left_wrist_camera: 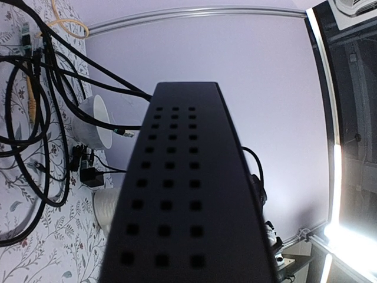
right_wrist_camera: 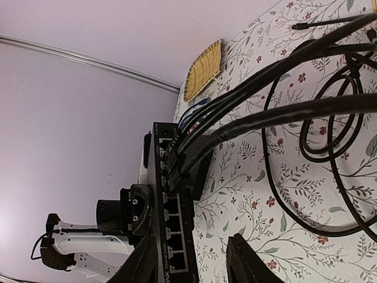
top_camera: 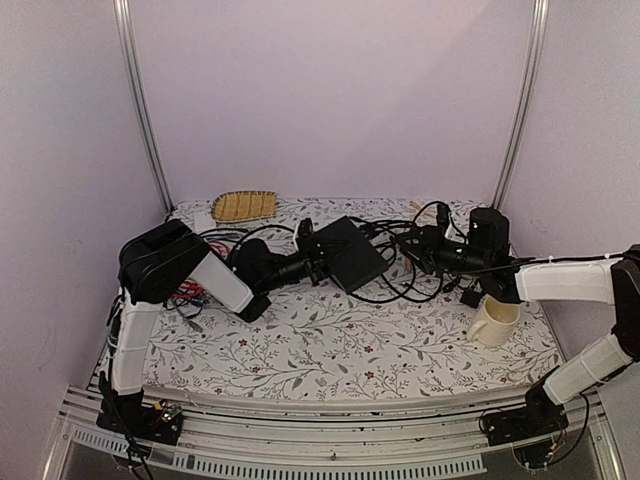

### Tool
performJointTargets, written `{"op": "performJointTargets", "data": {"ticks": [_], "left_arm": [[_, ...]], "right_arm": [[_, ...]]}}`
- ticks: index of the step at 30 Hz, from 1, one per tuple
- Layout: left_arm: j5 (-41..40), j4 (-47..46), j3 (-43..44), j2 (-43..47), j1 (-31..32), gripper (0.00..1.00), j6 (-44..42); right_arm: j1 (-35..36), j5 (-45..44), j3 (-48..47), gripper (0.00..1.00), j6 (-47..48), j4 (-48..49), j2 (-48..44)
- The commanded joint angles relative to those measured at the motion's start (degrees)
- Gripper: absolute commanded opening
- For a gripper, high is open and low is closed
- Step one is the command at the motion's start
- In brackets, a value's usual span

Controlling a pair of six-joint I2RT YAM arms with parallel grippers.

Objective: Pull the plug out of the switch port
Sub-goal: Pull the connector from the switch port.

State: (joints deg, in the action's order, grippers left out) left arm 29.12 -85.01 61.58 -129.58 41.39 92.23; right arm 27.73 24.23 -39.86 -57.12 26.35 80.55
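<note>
The switch [top_camera: 350, 254] is a flat black box held tilted up off the flowered cloth. My left gripper [top_camera: 312, 262] is shut on its left edge; that gripper also shows in the right wrist view [right_wrist_camera: 126, 212]. In the left wrist view the switch's vented face [left_wrist_camera: 182, 194] fills the middle and hides my fingers. In the right wrist view the port row [right_wrist_camera: 175, 227] faces me. Black plugs [right_wrist_camera: 177, 156] sit in the upper ports, and their thick cables [right_wrist_camera: 277, 112] run off to the upper right. My right gripper [right_wrist_camera: 191, 243] is open, its jaws either side of the lower, empty ports, short of the plugs.
A cream mug [top_camera: 493, 322] stands near the right arm. Loops of black cable [top_camera: 410, 282] lie right of the switch. A woven yellow tray [top_camera: 244, 205] sits at the back left. Coloured wires [top_camera: 190, 290] lie by the left arm. Walls close in on three sides.
</note>
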Motion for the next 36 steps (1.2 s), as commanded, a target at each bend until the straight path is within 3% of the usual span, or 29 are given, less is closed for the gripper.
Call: {"op": "performJointTargets", "data": {"ticks": [1,11,36], "left_arm": [[0.67,-6.92,2.48,0.64,1.28,0.0,-0.05],[0.45,-6.57,2.73,0.73,1.83,0.0,-0.17],[0.76,-6.74,4.37,-0.23,1.93,0.0,0.4]], "right_arm": [[1.33,1.69,-0.63,0.41,-3.18,9.59,4.15],[2.66,3.01,-4.53,0.44,-6.09,14.33,10.83],[3.49,4.44,-8.73,0.43,-7.78,15.98,15.92]]}}
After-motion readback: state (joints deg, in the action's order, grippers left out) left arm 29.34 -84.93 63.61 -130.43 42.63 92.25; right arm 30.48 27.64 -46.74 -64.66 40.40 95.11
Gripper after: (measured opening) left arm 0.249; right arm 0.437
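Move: The nearest of the black plugs in the switch port row is about 7 cm to the right hand's left, some 4 cm ahead and nearly level in height. The switch's middle is about 10 cm left and 2 cm back from the right hand, at much the same height. From the left hand, still gripping the switch's back edge, that plug is roughly 6 cm ahead, 6 cm right and 2 cm higher. The right hand, fingers still open, goes about 5 cm left and some forward towards the nearest black plug. ##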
